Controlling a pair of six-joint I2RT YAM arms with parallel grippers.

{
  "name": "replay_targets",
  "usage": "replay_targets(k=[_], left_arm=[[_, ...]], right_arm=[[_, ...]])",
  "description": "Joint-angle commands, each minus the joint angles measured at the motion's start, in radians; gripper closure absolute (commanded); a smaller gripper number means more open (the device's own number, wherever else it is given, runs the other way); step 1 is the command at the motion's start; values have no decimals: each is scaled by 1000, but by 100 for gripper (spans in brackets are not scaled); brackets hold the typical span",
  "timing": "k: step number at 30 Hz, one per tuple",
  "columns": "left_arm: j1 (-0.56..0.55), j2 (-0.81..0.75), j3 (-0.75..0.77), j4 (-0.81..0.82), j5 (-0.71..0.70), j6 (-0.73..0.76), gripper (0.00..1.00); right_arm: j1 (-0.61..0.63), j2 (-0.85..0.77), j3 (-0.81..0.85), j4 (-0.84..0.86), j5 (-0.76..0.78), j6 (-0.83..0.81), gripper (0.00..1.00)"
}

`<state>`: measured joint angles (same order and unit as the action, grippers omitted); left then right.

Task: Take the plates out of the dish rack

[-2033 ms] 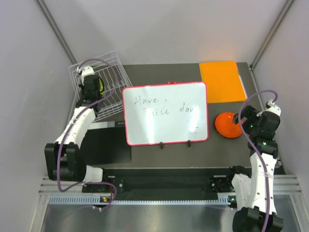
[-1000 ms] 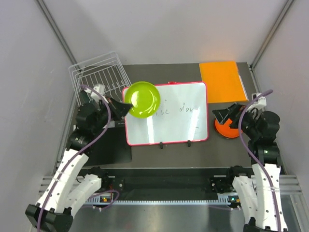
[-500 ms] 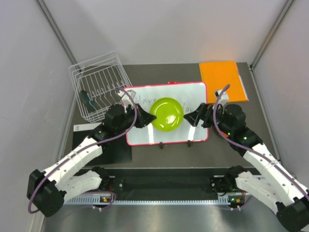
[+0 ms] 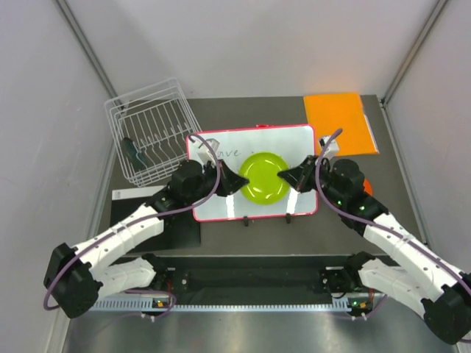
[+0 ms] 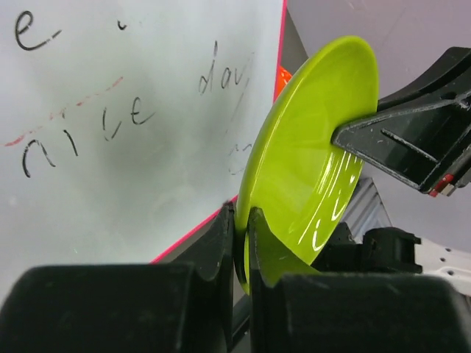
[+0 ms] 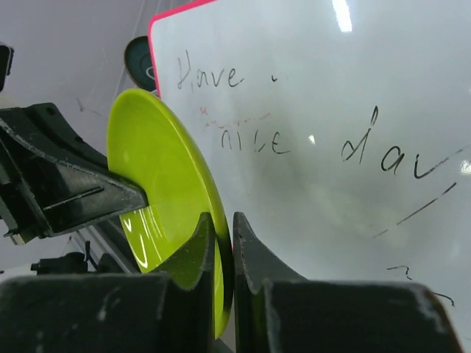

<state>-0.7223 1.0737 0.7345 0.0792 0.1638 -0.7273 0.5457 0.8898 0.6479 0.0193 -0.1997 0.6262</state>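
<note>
The lime green plate point(image 4: 265, 178) hangs above the whiteboard with both arms gripping it. My left gripper point(image 4: 239, 182) is shut on its left rim, and in the left wrist view the left gripper point(image 5: 243, 228) pinches the plate point(image 5: 309, 169) edge. My right gripper point(image 4: 288, 176) is shut on the opposite rim; the right wrist view shows the right gripper point(image 6: 224, 228) clamping the plate point(image 6: 154, 184). The white wire dish rack point(image 4: 151, 125) stands at the back left with a dark green-teal plate point(image 4: 131, 151) upright in it. An orange plate point(image 4: 366, 186) lies mostly hidden behind my right arm.
The red-framed whiteboard point(image 4: 221, 151) with handwriting lies mid-table under the held plate. A flat orange sheet point(image 4: 338, 121) lies at the back right. A black mat point(image 4: 180, 232) sits under my left arm. Grey walls close in on both sides.
The left arm carried the lime green plate rightward over the whiteboard. The right arm reached in from the right, and its open gripper shut on the plate's far rim.
</note>
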Motion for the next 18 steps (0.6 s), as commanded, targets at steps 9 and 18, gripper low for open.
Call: replay_targets(k=[9, 18], left_arm=[[-17, -61, 115, -36, -199, 202, 21], [-16, -95, 216, -202, -488, 356, 16]], right_arm=[[-148, -274, 116, -359, 400, -69, 100], [-498, -315, 168, -553, 503, -115, 100]])
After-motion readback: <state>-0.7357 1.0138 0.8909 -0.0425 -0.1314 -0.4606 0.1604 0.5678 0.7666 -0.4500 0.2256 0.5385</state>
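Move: Both hands have the lime-green plate by opposite rims; its middle lies about 5 cm right and 2 ahead of the left hand, and some 5 cm left of the right hand and 1 back. From the right hand, the orange plate on its stack is roughly 23 cm right, about level fore and aft, and 17 below; the orange folder is 22 cm right, 24 ahead and 18 below. The dark green plate in the rack is some 35 cm left, 12 ahead and 12 below the left hand. The left fingers let go of the lime-green plate, opening wide, and that hand then rises about 6 cm while easing left and forward, its fingers tipping up. The right hand keeps its pinch on the rim, lifts slightly, then swings the plate rightwards some 20 cm towards the stack, turning about 45 degrees clockwise. ##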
